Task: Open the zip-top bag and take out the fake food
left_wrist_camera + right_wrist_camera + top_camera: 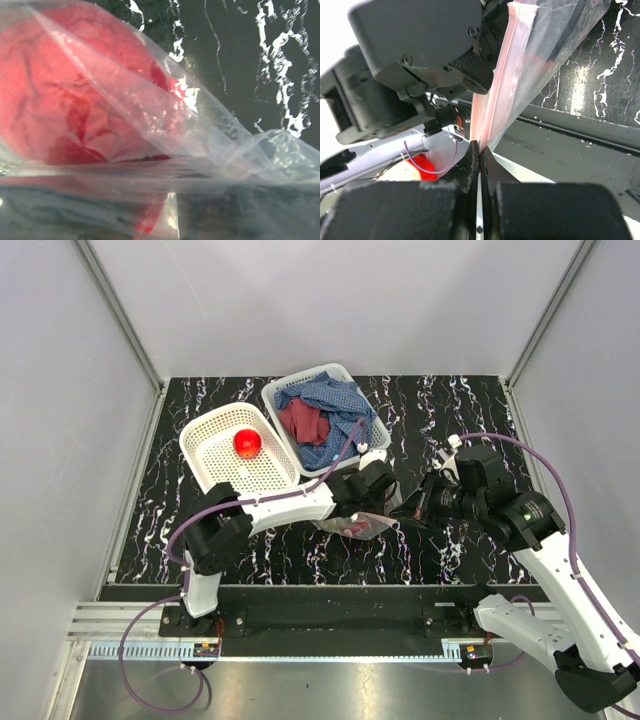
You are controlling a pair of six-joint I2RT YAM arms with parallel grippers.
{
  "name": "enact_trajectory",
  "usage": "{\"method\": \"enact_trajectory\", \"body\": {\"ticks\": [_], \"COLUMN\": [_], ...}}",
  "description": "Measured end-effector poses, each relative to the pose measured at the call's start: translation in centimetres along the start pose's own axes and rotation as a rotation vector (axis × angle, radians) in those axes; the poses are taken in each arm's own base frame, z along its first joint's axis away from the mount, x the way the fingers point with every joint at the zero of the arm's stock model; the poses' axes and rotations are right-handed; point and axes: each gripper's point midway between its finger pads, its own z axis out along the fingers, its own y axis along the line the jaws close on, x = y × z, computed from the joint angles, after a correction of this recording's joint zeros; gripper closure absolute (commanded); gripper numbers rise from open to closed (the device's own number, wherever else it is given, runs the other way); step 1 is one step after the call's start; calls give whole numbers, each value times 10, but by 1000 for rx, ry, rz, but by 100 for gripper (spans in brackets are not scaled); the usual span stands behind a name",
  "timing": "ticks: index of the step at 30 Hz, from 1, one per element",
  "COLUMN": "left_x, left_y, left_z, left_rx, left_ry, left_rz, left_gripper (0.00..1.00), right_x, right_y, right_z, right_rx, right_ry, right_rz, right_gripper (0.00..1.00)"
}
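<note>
The zip-top bag (360, 527) lies in the middle of the table, clear plastic with red showing inside. My right gripper (480, 148) is shut on the bag's pinkish zip edge (492, 105) and holds it stretched upward. My left gripper (371, 502) is down at the bag's mouth. In the left wrist view crinkled plastic (235, 150) covers everything, so its fingers are hidden. A large round red fake food piece (65, 100) fills that view behind the film. Another red round fruit (247, 443) sits in the left white basket (215, 465).
A second white basket (368, 405) at the back holds a blue cloth (335, 400) and a red cloth (303, 422). The left arm's wrist housing (415, 45) hangs close beside the right gripper. The table's near edge rail (580, 135) runs just in front of the bag.
</note>
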Motion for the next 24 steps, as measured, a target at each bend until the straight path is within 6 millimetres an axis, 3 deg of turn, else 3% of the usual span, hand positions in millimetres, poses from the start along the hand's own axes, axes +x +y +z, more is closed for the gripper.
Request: {"method": "enact_trajectory", "body": {"ticks": [4,12,19,24], "left_x": [1,6,5,-5], "left_y": [3,11,12,-5], "left_z": [-10,-49,-109,-150], "left_rx": [-22,-49,-24,79], "left_ry": [45,178,200,197], "left_rz": [33,37,27,5], "left_gripper": [100,100,100,100], "right_x": [2,-2,-7,-9], "right_y": [-3,-1,-5,-9], "right_z": [-2,-4,-3,-2], "right_rx": [-6,-10,13,27], "right_ry": [-1,-6,-26,-28], "right_rz": [-61,-142,-195,-237], "right_gripper": [100,100,100,100]}}
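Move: My left hand is down in the bag, its fingers already around a red piece of food; the bag's middle is about level with them and some 4 cm to their left. The white basket it should go to lies about 18 cm ahead and 30 cm left, at much the same height, with a red tomato in it some 20 cm ahead and 28 cm left. My right hand already pinches the pink rim, the bag's middle about 9 cm ahead, 6 cm left and 21 cm below it. I keep my left grip on the red piece and draw it up out of the bottom of the bag, first back and to the left as much as up, then mostly straight up, rising about 12 cm in all and picking up speed. My right hand stays at the rim, still pinching it, and only turns some 15 degrees as a counter-hold. ##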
